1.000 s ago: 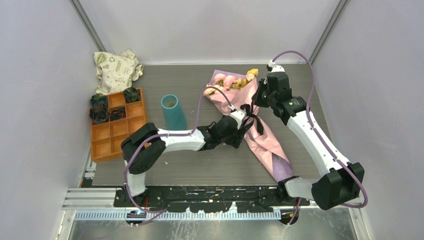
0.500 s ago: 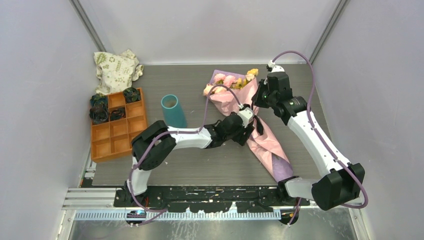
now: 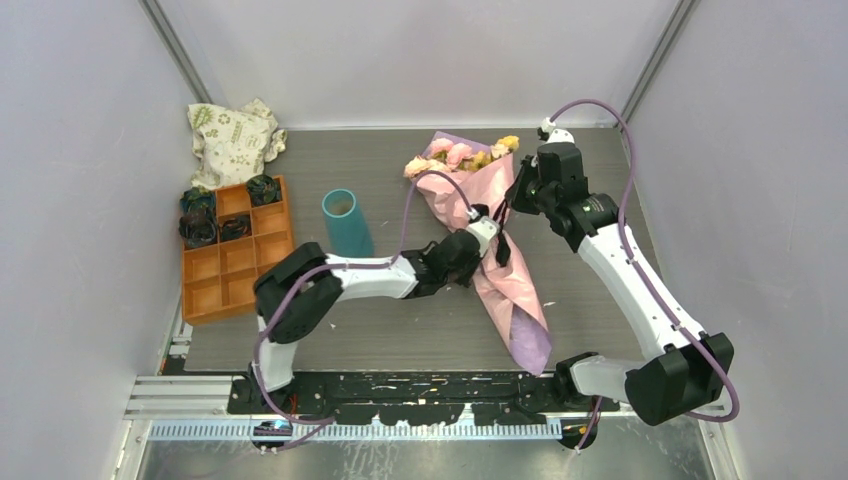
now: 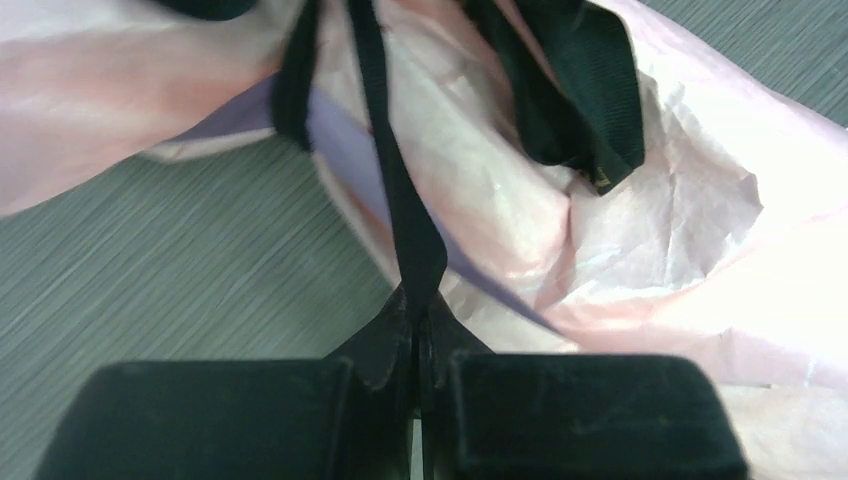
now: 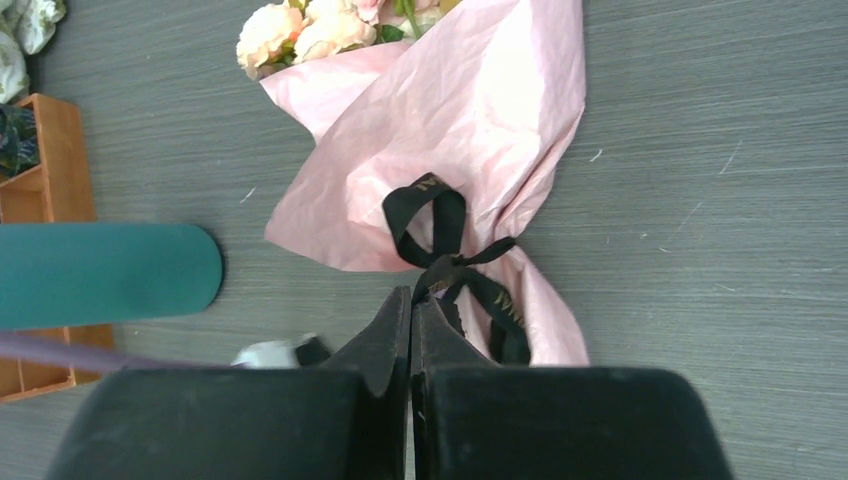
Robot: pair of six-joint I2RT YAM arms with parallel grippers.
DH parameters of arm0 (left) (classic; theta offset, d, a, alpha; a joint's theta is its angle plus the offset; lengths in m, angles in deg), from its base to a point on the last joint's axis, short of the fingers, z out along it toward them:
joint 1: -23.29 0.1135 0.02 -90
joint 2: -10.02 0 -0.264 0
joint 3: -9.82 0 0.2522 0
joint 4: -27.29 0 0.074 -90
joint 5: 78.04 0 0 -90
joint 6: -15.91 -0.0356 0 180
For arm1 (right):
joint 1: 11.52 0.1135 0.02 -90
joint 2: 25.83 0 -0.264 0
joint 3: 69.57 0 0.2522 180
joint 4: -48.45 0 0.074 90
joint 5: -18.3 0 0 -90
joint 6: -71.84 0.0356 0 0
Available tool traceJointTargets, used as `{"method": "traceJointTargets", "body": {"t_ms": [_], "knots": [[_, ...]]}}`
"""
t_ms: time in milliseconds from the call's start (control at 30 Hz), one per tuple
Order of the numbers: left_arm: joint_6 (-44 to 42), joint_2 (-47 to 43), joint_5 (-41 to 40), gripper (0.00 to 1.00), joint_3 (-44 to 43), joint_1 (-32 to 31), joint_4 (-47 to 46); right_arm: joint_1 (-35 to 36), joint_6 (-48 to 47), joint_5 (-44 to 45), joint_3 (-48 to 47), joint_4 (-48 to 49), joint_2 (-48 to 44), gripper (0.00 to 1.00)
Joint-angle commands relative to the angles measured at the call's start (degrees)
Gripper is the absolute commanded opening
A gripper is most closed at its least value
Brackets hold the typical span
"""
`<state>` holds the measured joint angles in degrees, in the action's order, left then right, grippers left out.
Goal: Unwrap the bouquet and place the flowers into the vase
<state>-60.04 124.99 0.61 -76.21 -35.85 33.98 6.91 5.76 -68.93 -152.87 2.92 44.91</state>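
Note:
The bouquet (image 3: 500,285) lies slanted on the grey table, wrapped in pink paper (image 5: 470,110) with a lilac tail near the front edge. The flowers (image 3: 455,157), pink, cream and yellow, poke out at the far end (image 5: 300,30). A black ribbon (image 5: 440,215) is tied round the middle. My left gripper (image 4: 415,310) is shut on a taut strand of the ribbon (image 4: 400,200), at the bouquet's left side (image 3: 492,238). My right gripper (image 5: 412,300) is shut well above the knot with ribbon running into its tips, just beyond the wrap's right edge (image 3: 512,203). The teal vase (image 3: 345,222) stands upright to the left.
An orange tray (image 3: 235,250) with square compartments and dark bundles sits at the left, a cream printed cloth bag (image 3: 232,140) behind it. The left arm stretches across the table's middle just in front of the vase. White walls close in both sides.
My left gripper has shut on the ribbon strand and drawn back to the left. The bouquet has swung, its lilac tail sliding left. The right gripper stays shut and has hardly moved.

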Motion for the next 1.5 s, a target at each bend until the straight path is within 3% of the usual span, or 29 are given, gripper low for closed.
{"method": "traceJointTargets", "body": {"t_ms": [0,333,833,1233,1467], "knots": [[2.7,-12.8,-7.8,0.02,4.4,0.4,4.5,0.2,1.0,4.3,-1.5,2.8,-1.5,0.01],[7.1,-22.5,-15.9,0.01,12.0,1.0,13.1,-3.0,3.5,16.9,-4.3,-1.2,0.9,0.01],[18.1,-39.0,-30.4,0.0,21.6,1.7,30.9,-15.7,7.1,28.8,-10.1,-10.5,2.6,0.01],[26.5,-48.8,-32.6,0.0,21.6,1.9,44.8,-23.7,7.9,33.5,-11.2,-12.7,3.1,0.01],[36.7,-58.4,-38.0,0.0,18.4,1.7,59.9,-25.2,8.4,33.7,-10.9,-13.0,4.4,0.01]]}}
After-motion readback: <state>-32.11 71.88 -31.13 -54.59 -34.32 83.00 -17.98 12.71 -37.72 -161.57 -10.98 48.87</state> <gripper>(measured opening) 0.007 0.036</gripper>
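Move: Both hands already pinch ribbon tails of the bouquet. From the left hand the bow's knot is about 7 cm ahead, 3 cm to the right and slightly higher; the vase it travels towards stands some 29 cm to its left and 4 cm farther out. The right hand hangs above the knot, which lies roughly 17 cm below, 2 cm ahead and 3 cm left; the flower heads are about 22 cm ahead of that hand and 10 cm left. Outward in opposite directions, the hands draw the black ribbon apart, each keeping its tail pinched in shut fingers. The left sweeps some 28 cm left towards the vase, rising about 11 cm overall and easing back, turning counter-clockwise; the right travels about 24 cm right, nearly level, swinging some 55 degrees clockwise. ##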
